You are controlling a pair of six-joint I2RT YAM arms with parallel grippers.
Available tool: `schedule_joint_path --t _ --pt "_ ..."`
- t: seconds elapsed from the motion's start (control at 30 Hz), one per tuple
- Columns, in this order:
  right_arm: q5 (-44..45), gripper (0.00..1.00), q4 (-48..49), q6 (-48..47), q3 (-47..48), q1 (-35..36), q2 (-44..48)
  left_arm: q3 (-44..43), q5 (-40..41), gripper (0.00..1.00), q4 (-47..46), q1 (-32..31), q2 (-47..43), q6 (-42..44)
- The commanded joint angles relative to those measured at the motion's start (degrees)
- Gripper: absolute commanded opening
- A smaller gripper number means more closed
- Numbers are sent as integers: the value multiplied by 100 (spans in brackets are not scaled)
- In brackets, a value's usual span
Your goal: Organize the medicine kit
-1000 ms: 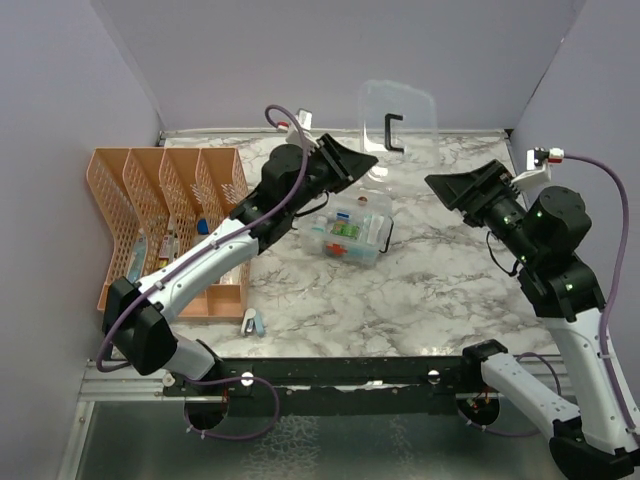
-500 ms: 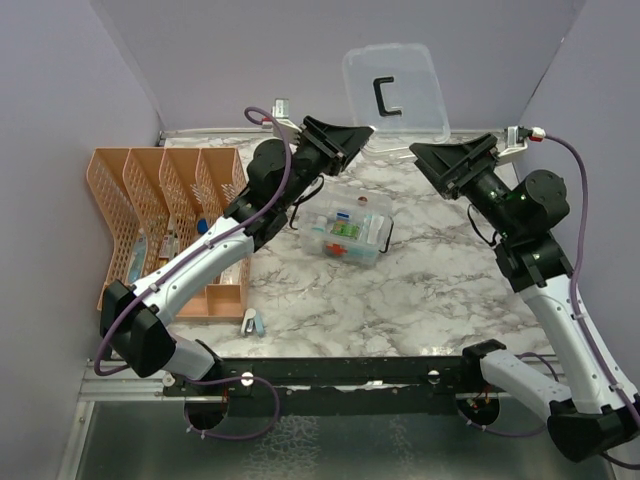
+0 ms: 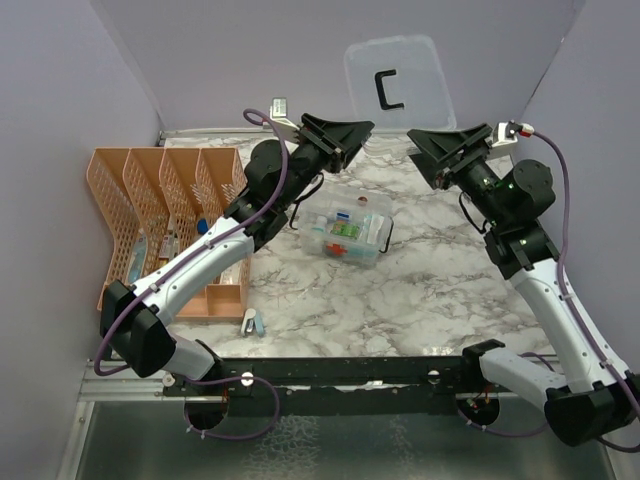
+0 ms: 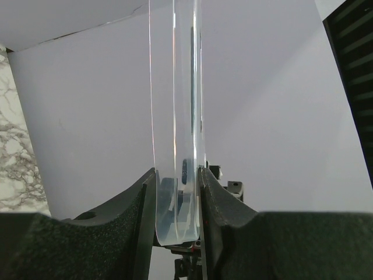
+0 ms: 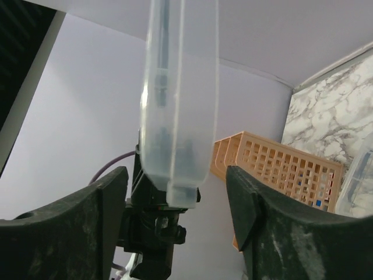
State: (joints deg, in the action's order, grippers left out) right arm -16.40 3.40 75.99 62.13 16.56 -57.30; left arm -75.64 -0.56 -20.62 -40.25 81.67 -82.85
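Observation:
The medicine kit (image 3: 350, 232), a small clear box with items inside, stands without its lid at the middle of the marble table. Its clear lid (image 3: 397, 88) with a black handle (image 3: 388, 91) is held upright in the air near the back wall. My left gripper (image 3: 362, 135) is shut on the lid's lower left edge; the left wrist view shows the lid edge (image 4: 176, 116) pinched between the pads (image 4: 145, 198). My right gripper (image 3: 422, 147) is open at the lid's lower right corner. In the right wrist view that corner (image 5: 178, 87) hangs between the spread fingers (image 5: 111, 198) without touching them.
An orange lattice desk organizer (image 3: 165, 225) with small items in it stands at the left; the right wrist view also catches the organizer (image 5: 280, 169). A small white and blue object (image 3: 251, 321) lies near the front edge. Purple walls close in the back and sides.
The left arm has lifted the lid higher and still holds it upright near the back wall. The right arm has swung left and up until its open jaws straddle the lid's lower right corner.

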Motion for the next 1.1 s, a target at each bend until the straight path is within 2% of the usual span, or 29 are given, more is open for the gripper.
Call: schedule_joint_path --t 0.0,0.47,0.53,0.73,0.93,1.07 --pt "85 64 529 328 10 14 -245 -160 20 21 -408 -18 -39 -285" --pt "26 30 1055 787 -278 14 -428 68 -31 23 -425 -7 -51 -363" --pt "-51 25 1235 782 -350 14 -450 140 -4 28 -412 -10 -76 -336" --pt "-521 10 1946 769 -544 8 -671 359 100 54 -59 14 -189 -141" --pt "-561 6 1370 385 -452 14 -669 814 -331 70 362 290 -358 -25" --pt "-711 6 840 14 -392 14 -698 1139 -439 80 572 562 -684 431"
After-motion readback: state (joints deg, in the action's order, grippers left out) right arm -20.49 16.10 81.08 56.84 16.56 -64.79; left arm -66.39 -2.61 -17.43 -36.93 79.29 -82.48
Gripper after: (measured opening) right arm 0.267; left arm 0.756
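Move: The clear lid, held up by the left hand, has its middle about 7 cm ahead of that hand, 5 to its right and 5 above. From the empty right hand it is roughly 9 cm ahead, 3 left and 8 up. The open box on the table is about 40 cm below, some 3 cm left of the left hand and level with it front to back, and about 11 cm left and 3 ahead of the right hand. Right hand reaches about 3 cm forward, pinches the lid's edge; left opens, releasing it, and sinks some 8 cm. ##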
